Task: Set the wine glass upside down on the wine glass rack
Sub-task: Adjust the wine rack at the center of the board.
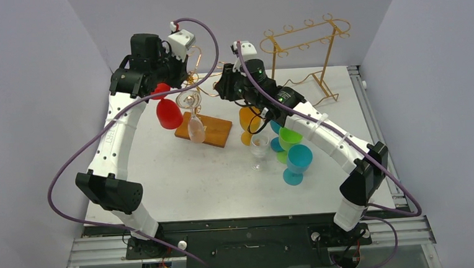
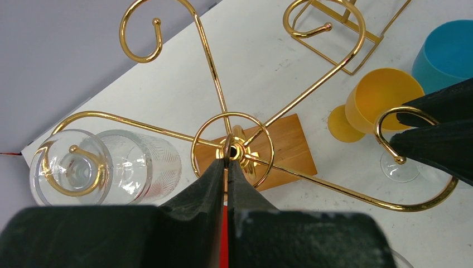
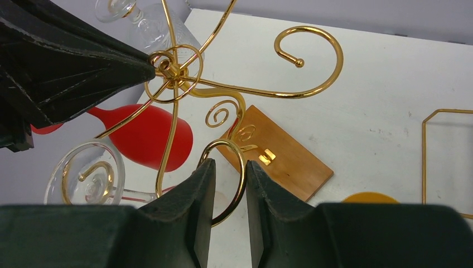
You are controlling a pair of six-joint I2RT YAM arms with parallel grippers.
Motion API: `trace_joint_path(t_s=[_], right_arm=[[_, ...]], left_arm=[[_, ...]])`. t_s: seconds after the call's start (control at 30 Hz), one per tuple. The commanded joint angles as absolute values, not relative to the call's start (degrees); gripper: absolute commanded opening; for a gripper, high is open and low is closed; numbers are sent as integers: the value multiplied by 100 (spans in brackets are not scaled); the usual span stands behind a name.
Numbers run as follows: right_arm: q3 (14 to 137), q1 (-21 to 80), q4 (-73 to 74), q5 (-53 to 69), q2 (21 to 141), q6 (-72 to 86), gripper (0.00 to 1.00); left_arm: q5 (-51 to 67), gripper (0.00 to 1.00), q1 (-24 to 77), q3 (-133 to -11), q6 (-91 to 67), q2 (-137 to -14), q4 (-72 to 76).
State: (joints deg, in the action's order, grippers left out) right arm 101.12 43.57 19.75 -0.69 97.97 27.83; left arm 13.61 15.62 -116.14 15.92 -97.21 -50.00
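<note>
The wine glass rack (image 1: 204,131), a gold wire tree on a wooden base (image 2: 279,151), stands at the table's back left. My left gripper (image 2: 229,159) is shut on the small ring at its top. My right gripper (image 3: 226,167) straddles one curled arm (image 3: 241,167) with a narrow gap; the wire rests against one finger. A clear wine glass (image 1: 191,112) hangs upside down, its foot (image 3: 83,178) in a spiral. Another clear glass (image 2: 106,167) hangs the same way on a far arm.
A red glass (image 1: 168,112) hangs left of the base. Yellow (image 1: 249,122), green (image 1: 289,137) and teal (image 1: 298,161) glasses and a clear one (image 1: 260,148) cluster under my right arm. A taller gold frame rack (image 1: 307,49) stands at the back right.
</note>
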Motion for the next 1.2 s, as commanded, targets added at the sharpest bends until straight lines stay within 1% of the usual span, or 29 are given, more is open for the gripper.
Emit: trace_joint_path(t_s=[0.0,0.27,0.37,0.47,0.63,0.87,0.97,1.07,1.17], right_arm=[[10015,4707,1869,182,9527,2874,21],[10241,4892,2152,176,9583,2701,20],[10233,4838,2312,77,9490,2552,22],[10116,4645,2381,72,9309,2517,26],[9906,4310,2449,194,8948,2469,35],[9970,3793,2429,441,8756,2636,43],[10163,3667,2253,604,8956,2789,48],[10641,3576,2298,814,9443,2943,52],[10954,3507,2189,858,9893,3044,54]], left_arm=[[1270,0,1547,-11830,1743,-9691,-4785],[1298,0,1550,-11906,1876,-9594,-4918],[1345,0,1552,-11894,1896,-9558,-4972],[1349,0,1549,-11854,1941,-9536,-4988],[1379,0,1557,-11776,1981,-9506,-5010],[1411,0,1549,-11619,2047,-9423,-4966],[1438,0,1556,-11591,2040,-9400,-4962],[1450,0,1558,-11608,2030,-9387,-4958],[1459,0,1556,-11616,2026,-9378,-4957]])
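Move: The right fingertips are at the gold rack's near-right curl. From there the rack's top ring is about 9 cm left and 5 cm ahead, the far-right curl some 8 cm straight ahead, all near hand height. The clear glass hangs about 10 cm left, 1 cm back and 8 cm down. The left gripper already has its shut fingers at the top ring; the near-right curl is roughly 10 cm right and 5 cm back of it. Keep the left gripper shut at the rack's top ring while the right fingers push the near-right curl a further 1 cm left and back. Then open the right fingers to about half and pull off the curl, swinging some 7 cm right while rising about 5 cm, and finish by bringing the hand forward again. ##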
